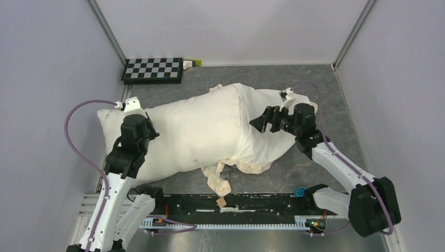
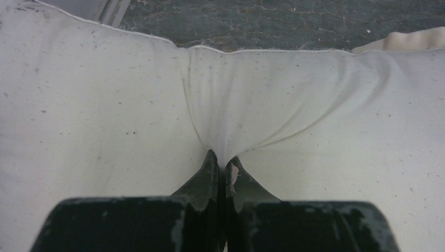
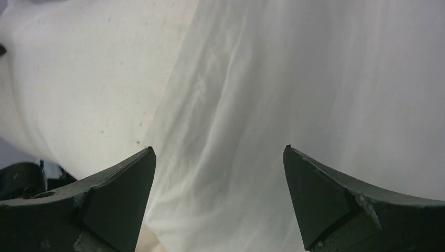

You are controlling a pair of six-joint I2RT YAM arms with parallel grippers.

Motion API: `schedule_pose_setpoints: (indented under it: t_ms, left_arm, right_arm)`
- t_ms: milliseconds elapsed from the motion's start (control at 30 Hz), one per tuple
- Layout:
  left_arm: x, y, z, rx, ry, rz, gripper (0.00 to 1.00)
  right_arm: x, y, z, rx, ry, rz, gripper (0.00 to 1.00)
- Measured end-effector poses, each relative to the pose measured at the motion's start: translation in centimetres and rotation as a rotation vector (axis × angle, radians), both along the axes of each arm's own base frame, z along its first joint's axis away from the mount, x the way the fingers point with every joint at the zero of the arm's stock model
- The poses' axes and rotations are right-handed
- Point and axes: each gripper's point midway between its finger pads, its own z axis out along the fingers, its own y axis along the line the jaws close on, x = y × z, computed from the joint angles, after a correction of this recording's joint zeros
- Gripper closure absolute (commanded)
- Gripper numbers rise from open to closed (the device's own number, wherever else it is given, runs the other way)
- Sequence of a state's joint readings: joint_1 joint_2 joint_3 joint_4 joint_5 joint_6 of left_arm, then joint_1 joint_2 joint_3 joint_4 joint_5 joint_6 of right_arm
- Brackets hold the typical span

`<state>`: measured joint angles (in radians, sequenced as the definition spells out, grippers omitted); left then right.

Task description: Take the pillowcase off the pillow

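The pillow (image 1: 183, 136) lies across the table, its plain off-white left half bare. The cream pillowcase (image 1: 267, 144) covers its right half, with its edge running down the middle and its frill (image 1: 220, 181) bunched at the front; no grey face shows. My left gripper (image 1: 152, 131) is shut on a pinched fold of the pillow (image 2: 105, 131) near its left end, the jaws (image 2: 224, 160) closed on the cloth. My right gripper (image 1: 262, 123) is open just over the pillowcase (image 3: 315, 79), close to its edge, with the bare pillow (image 3: 78, 79) beside it. The right gripper (image 3: 219, 152) holds nothing.
A checkerboard (image 1: 153, 70) and a small yellow-tipped object (image 1: 191, 63) lie at the back left. A black rail (image 1: 236, 205) with a blue clip (image 1: 299, 191) runs along the near edge. Walls close in the left, right and back.
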<state>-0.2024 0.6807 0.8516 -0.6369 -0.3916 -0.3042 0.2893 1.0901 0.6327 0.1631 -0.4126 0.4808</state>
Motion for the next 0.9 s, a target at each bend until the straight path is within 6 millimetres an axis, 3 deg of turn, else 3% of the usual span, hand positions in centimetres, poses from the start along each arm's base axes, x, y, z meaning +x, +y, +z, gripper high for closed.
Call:
schedule_pose_setpoints:
  t_ms: [100,167,200,333,433,533,633,800,900]
  left_arm:
    - [-0.2,-0.1,0.2,-0.006,-0.008,-0.008,0.98]
    - [-0.3,-0.1,0.2,-0.006,-0.01,-0.009,0.98]
    - [-0.3,-0.1,0.1,-0.006,-0.01,-0.009,0.98]
    - [-0.3,-0.1,0.0,-0.005,-0.007,-0.008,0.98]
    - [-0.3,-0.1,0.0,-0.006,-0.008,-0.009,0.98]
    - [-0.3,-0.1,0.0,-0.006,-0.008,-0.009,0.98]
    - [-0.3,-0.1,0.0,-0.005,-0.008,-0.009,0.98]
    - [-0.4,0.0,0.0,-0.004,-0.005,-0.007,0.98]
    - [-0.6,0.1,-0.1,0.001,0.005,-0.003,0.98]
  right_arm:
    - [-1.6,2.9,-2.1,0.001,0.055,0.114,0.02]
    - [-2.1,3.8,-3.0,0.003,0.08,0.149,0.02]
    - [-2.3,4.2,-3.3,0.002,0.087,0.162,0.07]
    - [-2.7,5.2,-3.8,0.001,0.089,0.193,0.34]
    - [-2.9,5.4,-4.0,0.003,0.085,0.203,0.71]
    - [-2.8,5.2,-4.2,-0.004,0.083,0.192,0.82]
    - [-2.2,4.2,-4.8,-0.054,0.086,0.131,1.0]
    - [0.5,0.4,-4.9,-0.178,0.089,-0.048,1.0]
    - [2.8,-4.0,-4.4,-0.182,0.09,-0.195,1.0]
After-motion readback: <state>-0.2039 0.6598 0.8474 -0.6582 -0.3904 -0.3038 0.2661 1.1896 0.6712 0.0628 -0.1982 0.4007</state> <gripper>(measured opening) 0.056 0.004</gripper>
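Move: About 5 cm to the left of the open right hand, 3 cm back and 5 cm lower, lies the pillowcase's loose fold at the end of the pillow. The ruffled hem is some 16 cm back from this hand, 3 cm to its left and 15 cm below; the hanging ruffle flap lies roughly 21 cm back, 16 cm left and 16 cm below. From the left hand, the fold is about 32 cm to the right, 1 cm ahead and 8 cm lower. Reaching left, down and a little back onto the pillowcase's loose fold, the right hand goes some 5 cm sideways and closes its wide-open fingers, pinching the cloth. It then draws the fold about 9 cm right and 5 cm forward, away from the pillow's end, turning roughly 20 degrees clockwise. The left hand stays put, still gripping the pillow's cover. ##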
